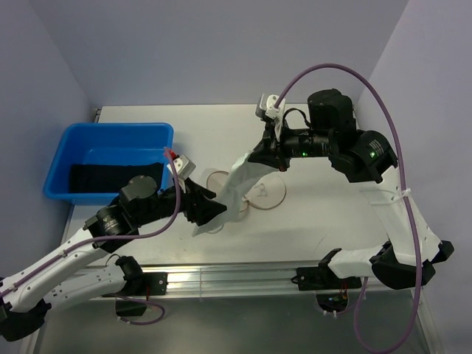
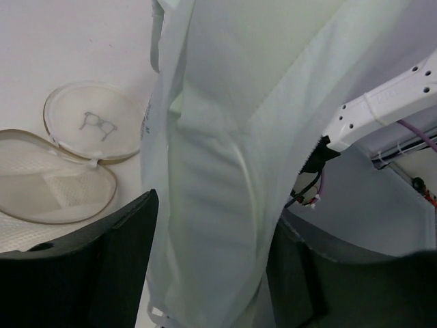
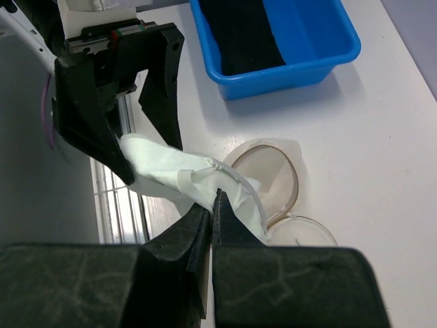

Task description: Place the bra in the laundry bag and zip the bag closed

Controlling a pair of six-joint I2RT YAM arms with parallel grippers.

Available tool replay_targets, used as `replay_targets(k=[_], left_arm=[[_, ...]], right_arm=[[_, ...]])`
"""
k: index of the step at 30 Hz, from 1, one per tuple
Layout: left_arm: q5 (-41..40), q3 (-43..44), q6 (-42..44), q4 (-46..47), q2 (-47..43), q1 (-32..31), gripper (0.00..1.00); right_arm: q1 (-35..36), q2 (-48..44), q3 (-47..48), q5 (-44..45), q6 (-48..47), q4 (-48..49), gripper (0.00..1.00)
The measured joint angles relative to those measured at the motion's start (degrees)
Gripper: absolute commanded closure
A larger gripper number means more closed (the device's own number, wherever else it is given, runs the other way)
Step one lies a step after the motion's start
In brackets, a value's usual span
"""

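The bra (image 1: pixel 236 184) is a pale white cloth stretched in the air between both grippers. My right gripper (image 1: pixel 259 158) holds its upper end; in the right wrist view the jaws (image 3: pixel 217 195) are shut on a fold of the bra (image 3: pixel 171 174). My left gripper (image 1: pixel 208 209) is at the lower end, its fingers spread on either side of the bra (image 2: pixel 218 171), which fills the gap. The laundry bag (image 1: pixel 269 193) lies open on the table under the bra, its two round tan-rimmed mesh halves (image 2: pixel 54 184) side by side.
A blue plastic tub (image 1: pixel 118 129) stands at the left of the table with a black cloth (image 1: pixel 110 177) inside. The same tub (image 3: pixel 321 41) appears at the top of the right wrist view. An aluminium rail runs along the near table edge (image 1: pixel 236 276).
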Motion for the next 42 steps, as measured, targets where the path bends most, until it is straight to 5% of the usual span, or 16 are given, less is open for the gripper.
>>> replay_targets(k=[1,5,8,17,18,21,27,33,38,42], left_arm=[[-0.1,0.0,0.0,0.0,0.2,0.0,0.37],[-0.9,0.0,-0.7,0.5,0.4,0.0,0.81],[-2.5,-0.3,-1.8,1.7,0.3,0.0,1.0],[-10.3,-1.2,-6.9,5.9,0.9,0.6,1.0],[-10.3,-0.9,-7.3,6.7,1.6,1.2,1.0],[-9.9,0.7,-8.4,8.1,4.8,3.5,1.0],[-9.7,0.9,-9.4,11.1,6.4,6.5,1.0],[-8.1,-0.3,-9.3,14.4,5.0,6.7,1.0],[-0.6,-4.4,-8.7,19.4,1.8,6.7,1.0],[9.6,-11.2,-8.5,27.3,-1.8,6.8,1.0]], right_arm=[[0.1,0.1,0.2,0.2,0.0,0.0,1.0],[0.4,0.1,0.4,0.8,0.2,0.0,1.0],[1.5,0.0,0.2,2.0,0.7,0.3,1.0],[7.6,-13.5,-20.5,8.6,6.2,12.7,0.99],[8.4,-15.7,-23.5,8.9,7.2,14.6,0.85],[11.6,-21.0,-31.3,9.1,10.1,19.8,0.64],[18.1,-23.8,-40.9,11.0,13.0,23.0,0.34],[18.3,-23.5,-43.3,17.9,14.3,24.3,0.11],[17.0,-25.2,-42.8,21.7,12.3,29.6,0.04],[10.1,-24.2,-39.8,14.6,9.2,30.8,0.04]])
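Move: The bra slants down from the right hand's shut fingers and passes between the left hand's half-closed ones, its middle about 1 cm ahead, 2 cm right and 2 cm above the left hand, or some 4 cm back, 7 cm left and 10 cm below the right. The open laundry bag lies about 11 cm ahead of the left hand, 2 cm right and 27 cm down. The bag flap is roughly 12 cm ahead and 15 cm right of that hand, at the same depth. The left fingers finish closing and pinch the bra, then carry it forward about 7 cm and swing back almost as far, ending some 3 cm higher with the fingertips tilted up about 15 degrees. The right hand first keeps its grip, sinks back and down roughly 12 cm while opening wide to let go, then comes forward and up about half that way, its open fingers around the bra's loose end. ##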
